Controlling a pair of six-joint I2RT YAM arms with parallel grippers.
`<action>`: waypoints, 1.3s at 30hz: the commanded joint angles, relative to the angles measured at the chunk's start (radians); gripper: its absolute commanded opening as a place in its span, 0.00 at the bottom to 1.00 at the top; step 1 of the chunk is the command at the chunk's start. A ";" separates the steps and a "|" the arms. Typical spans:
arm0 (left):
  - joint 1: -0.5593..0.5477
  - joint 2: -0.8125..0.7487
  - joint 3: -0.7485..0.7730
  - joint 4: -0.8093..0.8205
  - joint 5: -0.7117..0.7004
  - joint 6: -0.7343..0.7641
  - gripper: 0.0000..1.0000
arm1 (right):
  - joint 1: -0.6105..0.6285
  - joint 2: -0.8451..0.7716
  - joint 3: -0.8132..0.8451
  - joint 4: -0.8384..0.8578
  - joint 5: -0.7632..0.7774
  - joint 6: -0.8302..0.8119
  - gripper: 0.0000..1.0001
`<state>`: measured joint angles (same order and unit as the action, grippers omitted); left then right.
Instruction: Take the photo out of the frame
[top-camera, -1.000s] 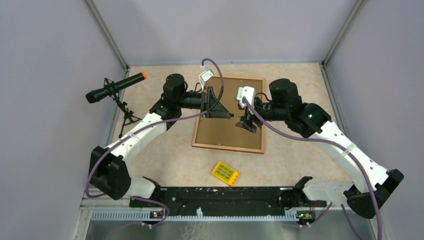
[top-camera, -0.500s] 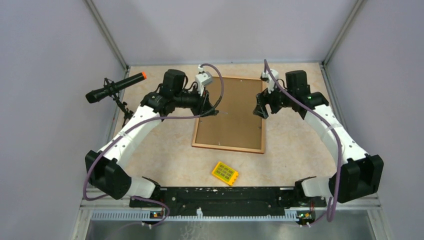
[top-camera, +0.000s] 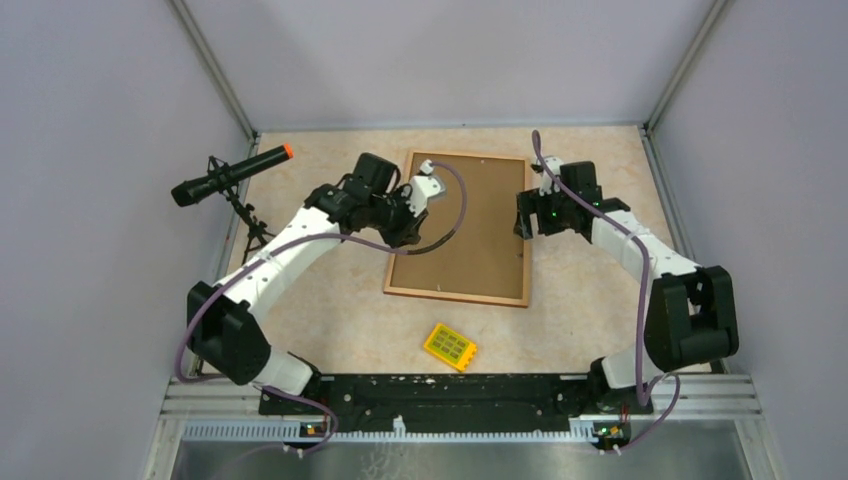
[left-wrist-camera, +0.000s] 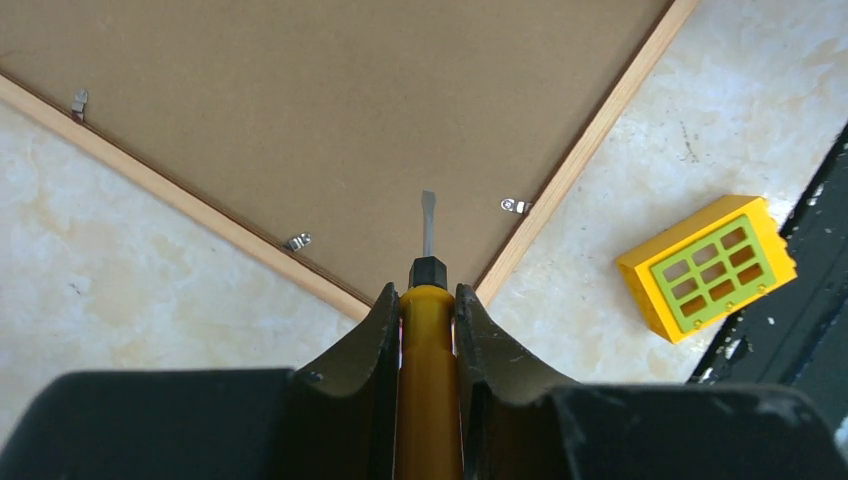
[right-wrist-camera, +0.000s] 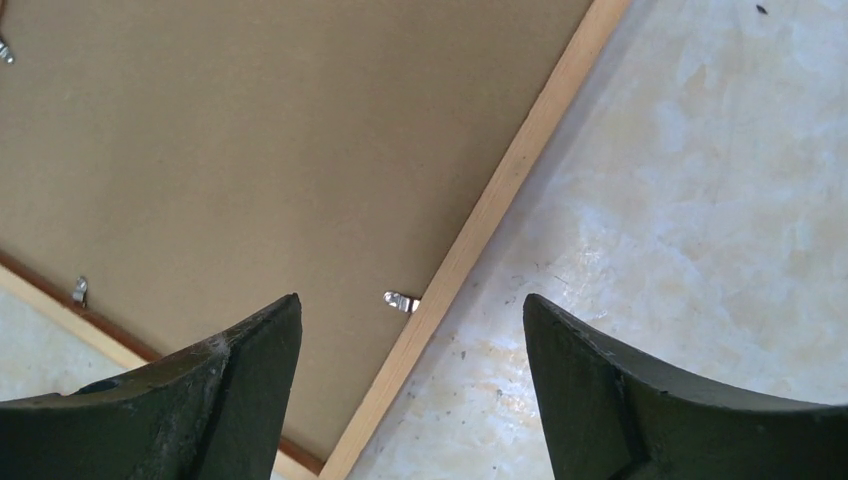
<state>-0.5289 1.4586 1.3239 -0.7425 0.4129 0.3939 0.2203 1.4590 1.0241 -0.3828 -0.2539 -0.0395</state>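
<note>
The frame (top-camera: 505, 296) lies face down in mid-table, brown backing board up, with a light wood rim (left-wrist-camera: 590, 140). The photo is hidden under the board. My left gripper (top-camera: 405, 226) is over the frame's left edge. It (left-wrist-camera: 428, 295) is shut on a yellow-handled screwdriver (left-wrist-camera: 428, 380), whose flat blade points over the board just inside a corner. Small metal clips (left-wrist-camera: 513, 206) hold the board. My right gripper (top-camera: 527, 214) is open and empty above the frame's right rim (right-wrist-camera: 500, 200), with a clip (right-wrist-camera: 400, 300) between its fingers (right-wrist-camera: 250, 370).
A yellow block with a green grid (top-camera: 449, 346) lies near the front, also in the left wrist view (left-wrist-camera: 708, 265). A black microphone on a tripod (top-camera: 230, 175) stands at the left wall. The black base rail (top-camera: 450, 390) runs along the near edge.
Both grippers have moved outward from over the board's middle. The left turned and came to the frame's left edge with the screwdriver. The right drew back to the right rim.
</note>
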 joint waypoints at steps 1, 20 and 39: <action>-0.085 0.053 0.016 0.029 -0.142 0.067 0.00 | -0.024 0.041 -0.023 0.115 0.013 0.082 0.79; -0.294 0.259 0.057 0.390 0.015 0.049 0.00 | -0.038 0.243 -0.043 0.259 -0.096 0.136 0.50; -0.326 0.448 0.096 0.562 0.004 0.006 0.00 | -0.038 0.311 -0.081 0.290 -0.156 0.152 0.30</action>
<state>-0.8478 1.8839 1.3750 -0.2413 0.4175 0.4015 0.1799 1.7573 0.9607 -0.1116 -0.3923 0.1101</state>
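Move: The frame's right rail, seen from the right hand, lies some 2 cm ahead, 1 cm left and 10 cm below. The metal clip inside that rail is about 3 cm back, 2 cm left and 10 cm below, with the frame's near right corner some 10 cm nearer than the clip. From the left hand, which holds the screwdriver, the clip is about 4 cm ahead, 23 cm right and 17 cm below; the yellow block is 15 cm back, 8 cm right. The frame's right rail is taken between the right fingers, which sink about 9 cm onto it just beyond the clip and close from wide open to roughly its width, one finger each side. The left hand keeps its screwdriver, dips some 5 cm, sweeps about 17 cm right over the backing board towards the clip, turning some 20 degrees clockwise, then sinks further. ##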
